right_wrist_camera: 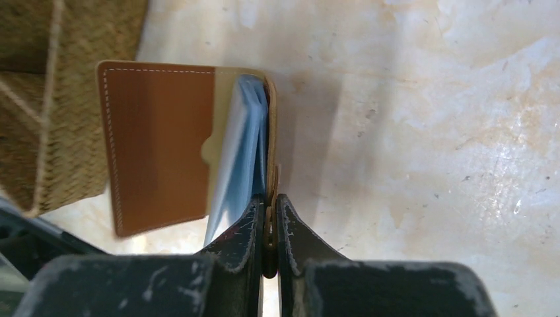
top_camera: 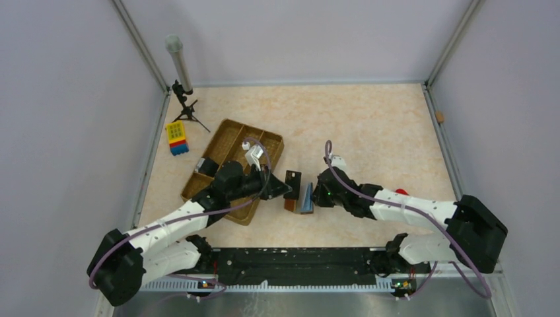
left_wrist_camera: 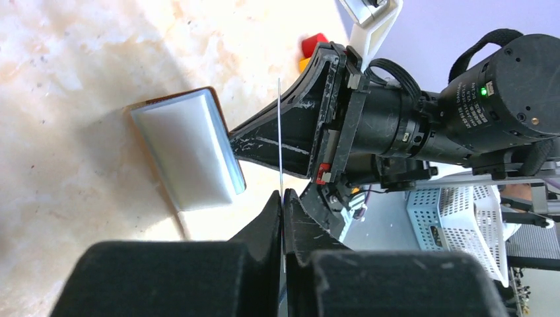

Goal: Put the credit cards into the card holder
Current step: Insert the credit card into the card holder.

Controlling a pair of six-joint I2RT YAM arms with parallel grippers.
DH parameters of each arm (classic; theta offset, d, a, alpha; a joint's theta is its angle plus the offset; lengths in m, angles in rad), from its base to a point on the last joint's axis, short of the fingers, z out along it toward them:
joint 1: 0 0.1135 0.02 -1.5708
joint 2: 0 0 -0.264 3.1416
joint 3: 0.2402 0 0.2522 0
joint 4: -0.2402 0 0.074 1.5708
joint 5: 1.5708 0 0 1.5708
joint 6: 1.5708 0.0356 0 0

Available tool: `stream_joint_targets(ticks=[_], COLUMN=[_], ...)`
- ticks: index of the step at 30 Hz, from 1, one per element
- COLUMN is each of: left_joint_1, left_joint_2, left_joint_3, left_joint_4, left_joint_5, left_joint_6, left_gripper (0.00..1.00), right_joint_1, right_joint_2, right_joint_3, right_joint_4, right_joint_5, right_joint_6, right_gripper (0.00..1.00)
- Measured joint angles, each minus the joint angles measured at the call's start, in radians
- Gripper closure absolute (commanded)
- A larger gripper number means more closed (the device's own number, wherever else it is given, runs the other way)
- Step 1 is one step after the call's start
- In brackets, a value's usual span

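Note:
The brown card holder [right_wrist_camera: 158,145] stands open on the table, with bluish plastic sleeves inside. My right gripper [right_wrist_camera: 269,201] is shut on the holder's right flap, pinching its edge. From above, the holder [top_camera: 291,203] lies between both grippers, the right gripper [top_camera: 318,196] on its right. My left gripper [left_wrist_camera: 282,198] is shut on one thin credit card [left_wrist_camera: 280,132], seen edge-on, just in front of the holder's pale plastic sleeves [left_wrist_camera: 188,148]. In the top view this card [top_camera: 292,178] sticks out from the left gripper [top_camera: 285,189] above the holder.
A large woven brown tray [top_camera: 231,142] lies left of the holder, under the left arm, and shows at the left in the right wrist view [right_wrist_camera: 39,99]. A yellow-and-blue block [top_camera: 176,137] and a small tripod [top_camera: 187,109] stand far left. A red object [top_camera: 401,191] peeks behind the right arm.

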Motion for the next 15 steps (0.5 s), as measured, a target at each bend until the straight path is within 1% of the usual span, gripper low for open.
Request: stream_joint_targets(ticks=[6,10,15], left_joint_1=[0.000,0.000,0.000], left_joint_2=[-0.040,-0.046,-0.063], left_joint_3=[0.022,0.023,0.015], left_joint_4=[-0.003,-0.003,0.011], left_joint_5=[0.001,0.002,0.000], left_joint_6=[-0.006,-0.020,-0.042], left_gripper=[1.00,1.00,1.00], right_joint_1=[0.000,0.000,0.009], right_joint_2=[-0.061,-0.045,0.029], right_joint_3=[0.016,0.090,0.204], right_joint_4=[-0.006,-0.067,-0.133], right_joint_5=[-0.027,-0.044,-0.041], right_joint_6=[-0.035,-0.064,-0.087], right_gripper=[1.00,1.00,1.00])
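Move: The left hand holds the black card. The open card holder lies about 4 cm to its right, level fore and aft, some 11 cm below; the woven tray's middle is about 18 cm left and 9 cm ahead. The right hand pinches the holder's right cover: the holder's middle is about 4 cm to its left and 2 cm below, and the card it is being brought up to is some 7 cm left and 10 cm above. Upward with both hands: the right, still pinching the holder's right cover, rises about 5 cm and partway through also swings some 2.5 cm left and a little forward, towards the card, turning slightly counter-clockwise. The left keeps its grip on the card and lifts it straight up about 3 cm, most of that early on. ##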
